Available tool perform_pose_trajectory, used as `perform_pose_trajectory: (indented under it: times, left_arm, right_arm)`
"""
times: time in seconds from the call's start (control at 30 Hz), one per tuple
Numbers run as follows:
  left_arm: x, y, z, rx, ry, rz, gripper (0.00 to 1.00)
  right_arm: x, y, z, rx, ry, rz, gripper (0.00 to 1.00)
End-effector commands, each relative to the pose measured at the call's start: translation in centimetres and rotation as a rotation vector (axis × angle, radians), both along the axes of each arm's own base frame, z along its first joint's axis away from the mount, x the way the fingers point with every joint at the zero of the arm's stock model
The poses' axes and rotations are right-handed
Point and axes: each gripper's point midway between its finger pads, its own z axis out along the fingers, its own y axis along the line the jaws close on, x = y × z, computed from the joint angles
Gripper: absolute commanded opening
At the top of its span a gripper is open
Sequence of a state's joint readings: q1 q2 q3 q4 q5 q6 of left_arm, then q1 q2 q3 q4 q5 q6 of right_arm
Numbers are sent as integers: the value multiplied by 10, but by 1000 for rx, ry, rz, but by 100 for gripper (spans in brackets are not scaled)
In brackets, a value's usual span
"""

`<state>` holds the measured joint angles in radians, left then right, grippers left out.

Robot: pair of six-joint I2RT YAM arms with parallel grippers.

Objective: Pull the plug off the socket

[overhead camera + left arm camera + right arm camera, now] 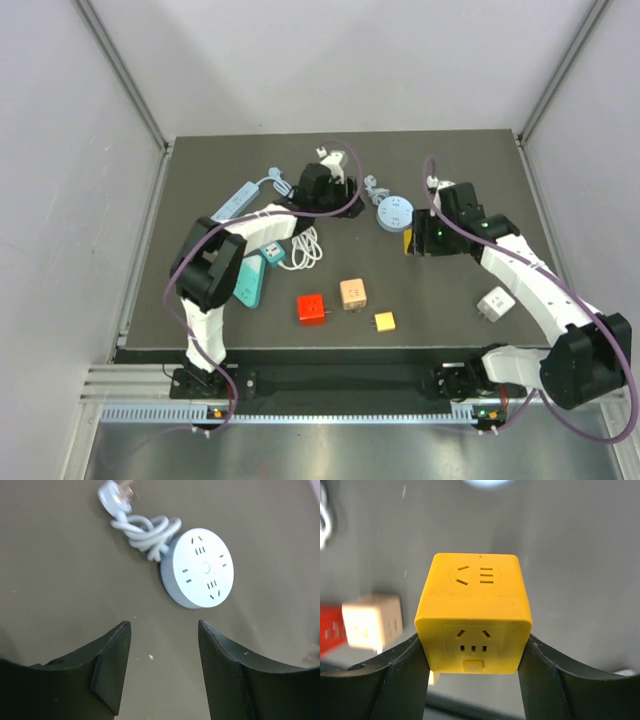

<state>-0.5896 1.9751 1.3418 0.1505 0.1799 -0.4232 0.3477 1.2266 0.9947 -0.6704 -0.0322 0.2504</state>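
Observation:
My right gripper [474, 647] is shut on a yellow cube socket [475, 615], one finger on each side, and holds it off the table. Its faces show empty outlets with no plug in them. From above, that yellow cube socket [410, 243] peeks out under the right gripper [418, 238]. My left gripper [164, 626] hangs open over bare table with nothing between its fingers. Beyond it lies a round pale-blue socket [199, 569] with a coiled white cord [147, 529] ending in a white plug [116, 494], which lies loose on the table. In the top view the left gripper [338, 192] sits left of the round socket [395, 213].
A red cube [312, 308], a peach cube [352, 293] and a small yellow adapter [384, 321] lie at centre front. A white adapter [495, 304] is at the right. A teal socket [248, 280], a pale-blue power strip [235, 203] and a cable coil [305, 247] lie by the left arm.

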Motion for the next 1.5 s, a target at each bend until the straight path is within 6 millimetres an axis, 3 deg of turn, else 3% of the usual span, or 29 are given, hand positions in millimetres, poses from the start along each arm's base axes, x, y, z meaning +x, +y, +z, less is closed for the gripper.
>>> perform_pose_trajectory:
  times: [0.0, 0.17, 0.23, 0.3, 0.33, 0.37, 0.4, 0.43, 0.47, 0.5, 0.53, 0.6, 0.63, 0.73, 0.77, 0.83, 0.97, 1.47]
  left_arm:
    - [6, 15, 38, -83, -112, -14, 61]
    - [6, 19, 43, -131, -113, -25, 60]
    - [4, 19, 43, -147, -106, -29, 60]
    - [1, 18, 46, -175, -108, -32, 59]
    - [0, 17, 46, -185, -106, -38, 59]
    - [0, 16, 49, -200, -113, -41, 59]
    - [-1, 16, 47, -208, -102, -42, 59]
    - [-2, 14, 48, -217, -101, -47, 59]
    - [-3, 13, 49, -224, -101, -53, 59]
    - [-4, 13, 50, -234, -102, -54, 58]
    - [-4, 13, 49, -237, -100, -54, 58]
    - [-5, 13, 48, -242, -97, -56, 58]
    - [-4, 14, 47, -242, -97, -54, 58]
    - [-2, 16, 47, -250, -99, -49, 58]
    - [-2, 16, 47, -256, -93, -46, 58]
    - [-2, 17, 45, -260, -91, -46, 58]
    - [-2, 20, 44, -263, -86, -41, 57]
    - [1, 23, 39, -279, -72, -42, 57]
  right_arm:
    - [-37, 18, -3, 21, 120, 125, 0]
    - [-76, 38, -24, 41, 234, 240, 0]
    - [-75, 39, -23, 59, 197, 217, 0]
    - [-58, 52, -20, 143, 92, 158, 0]
    - [-52, 62, -8, 213, 18, 126, 0]
    - [-53, 62, -22, 221, -3, 101, 0]
    - [-29, 64, -10, 238, -150, 51, 0]
    - [-27, 67, -7, 249, -203, 30, 0]
    - [-26, 63, -19, 227, -220, 5, 0]
    - [-11, 62, -10, 217, -314, -42, 0]
    - [-15, 69, -19, 184, -323, -24, 0]
    - [-5, 70, -16, 142, -403, -64, 0]
    - [-9, 78, -21, 128, -416, -48, 0]
    - [-6, 81, -21, 98, -482, -107, 0]
    - [-6, 74, -26, 67, -503, -141, 0]
    - [-13, 78, -33, 71, -517, -152, 0]
    - [-16, 73, -30, 53, -552, -221, 0]
    - [-30, 85, -68, 81, -436, -256, 4]
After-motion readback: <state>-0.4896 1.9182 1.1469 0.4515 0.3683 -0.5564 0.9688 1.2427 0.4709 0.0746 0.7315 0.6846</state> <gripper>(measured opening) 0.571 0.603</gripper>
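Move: The right hand already holds the yellow plug, pulled off the round socket. The open patch of table it heads for lies roughly 3 cm back, 7 cm left and 11 cm below. The small yellow plug is some 14 cm back and 6 cm left, the peach plug 8 cm back and 13 cm left, the round socket 10 cm ahead and 4 cm left, all on the table. From the empty left hand, that patch is about 14 cm back, 6 cm right and 7 cm lower. Keeping the yellow plug pinched, the right hand carries it away from the round socket. It draws back about 7 cm while sinking and shifting left, then eases forward again some 4 cm, still going left and down, as the fingers swing up to about 25 degrees above their starting tilt. The left hand, still open and empty, drifts a couple of centimetres left and slightly up. ##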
